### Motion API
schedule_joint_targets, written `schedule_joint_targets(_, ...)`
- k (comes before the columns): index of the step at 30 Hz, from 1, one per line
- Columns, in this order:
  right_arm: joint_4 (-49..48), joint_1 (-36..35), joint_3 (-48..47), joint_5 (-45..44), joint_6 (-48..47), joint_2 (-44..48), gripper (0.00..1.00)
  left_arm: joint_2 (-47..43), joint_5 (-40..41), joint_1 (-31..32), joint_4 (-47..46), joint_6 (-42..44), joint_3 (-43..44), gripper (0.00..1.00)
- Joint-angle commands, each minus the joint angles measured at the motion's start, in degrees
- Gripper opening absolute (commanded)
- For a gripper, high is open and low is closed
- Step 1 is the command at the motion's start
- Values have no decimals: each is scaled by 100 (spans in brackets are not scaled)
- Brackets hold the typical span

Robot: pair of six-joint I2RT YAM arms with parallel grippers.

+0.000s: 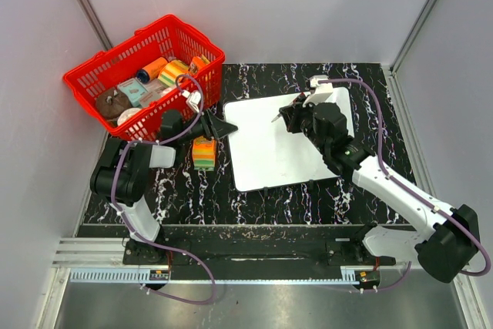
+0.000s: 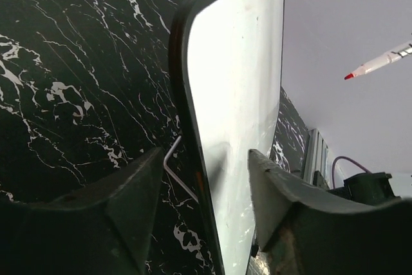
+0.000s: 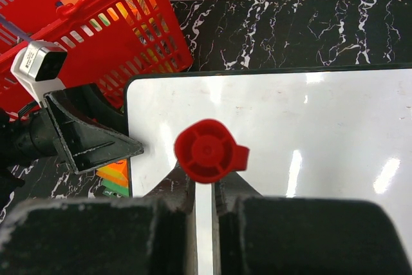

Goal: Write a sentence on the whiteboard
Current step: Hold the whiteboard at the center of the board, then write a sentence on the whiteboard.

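The whiteboard [image 1: 285, 148] stands at a slant on the black marble table, its surface blank white; no sentence is in view on it. My left gripper [image 1: 229, 127] is at the board's left edge. In the left wrist view its jaws [image 2: 206, 156] are open and straddle the dark rim [image 2: 183, 114], with a gap on both sides. My right gripper [image 1: 289, 117] hovers over the board's far part, shut on a white pen with a red tip [image 2: 380, 62]. The pen's red cap end [image 3: 207, 151] sticks up between my right gripper's [image 3: 205, 181] jaws.
A red basket [image 1: 146, 75] holding several items stands at the back left, close to the left arm. A striped orange-and-green block [image 1: 204, 152] sits just left of the board. A bent wire [image 2: 175, 169] pokes out from under the board's edge.
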State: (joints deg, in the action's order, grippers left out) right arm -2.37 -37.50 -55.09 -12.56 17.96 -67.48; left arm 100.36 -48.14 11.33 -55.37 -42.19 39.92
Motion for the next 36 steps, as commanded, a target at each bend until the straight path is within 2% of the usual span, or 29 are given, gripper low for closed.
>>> schedule_joint_targets(1,-281,-12,-46,-72,-64,130,0,28,-354,18,-527,1,174,55)
schedule_joint_targets(2,-290,-12,-37,-63,-64,121,0,54,-371,18,-510,18,191,52)
schedule_joint_targets(3,-290,-12,-28,-54,-64,130,0,72,-406,18,-483,10,244,43)
schedule_joint_targets(5,-299,-12,-11,-19,-82,139,0,194,-607,18,-658,-87,305,37)
schedule_joint_targets(6,-299,-12,-2,16,-90,156,0,238,-670,18,-737,-139,332,28)
schedule_joint_targets(13,-510,-12,183,236,-205,253,0,362,-934,36,-827,-193,499,0)
schedule_joint_targets(16,-694,-3,322,376,-310,306,0,204,-873,62,-581,26,464,0)
schedule_joint_targets(20,-1457,-3,683,999,-486,455,0,116,-724,115,-281,212,473,0)
schedule_joint_targets(25,-2047,-30,956,1027,-556,447,0,116,-662,159,8,387,552,0)
schedule_joint_targets(36,-3612,-671,1229,-378,-1602,-167,0,63,-565,220,194,537,543,0)
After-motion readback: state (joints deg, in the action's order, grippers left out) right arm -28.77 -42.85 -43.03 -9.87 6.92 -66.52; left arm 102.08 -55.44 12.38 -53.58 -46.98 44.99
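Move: The left gripper stands open around the far part of the whiteboard's left edge; the board's middle is about 16 cm to its right, 3 cm back and some 4 cm lower. The sponge pack lies 7 cm left, 7 cm back and about 11 cm below; the red basket's middle is 21 cm left and 12 cm ahead. From the right hand, which holds the marker, the board's middle is about 3 cm right, 4 cm back and 18 cm below. Shut the left gripper on the board's left edge, from well open to nearly closed, pinching it while easing about 2 cm right and 2 cm up, then hold there. Meanwhile keep the marker gripped in the right hand and, after a short pause, carry it some 3.5 cm left and 2 cm back above the board, tipping the fingers up about 15 degrees. ##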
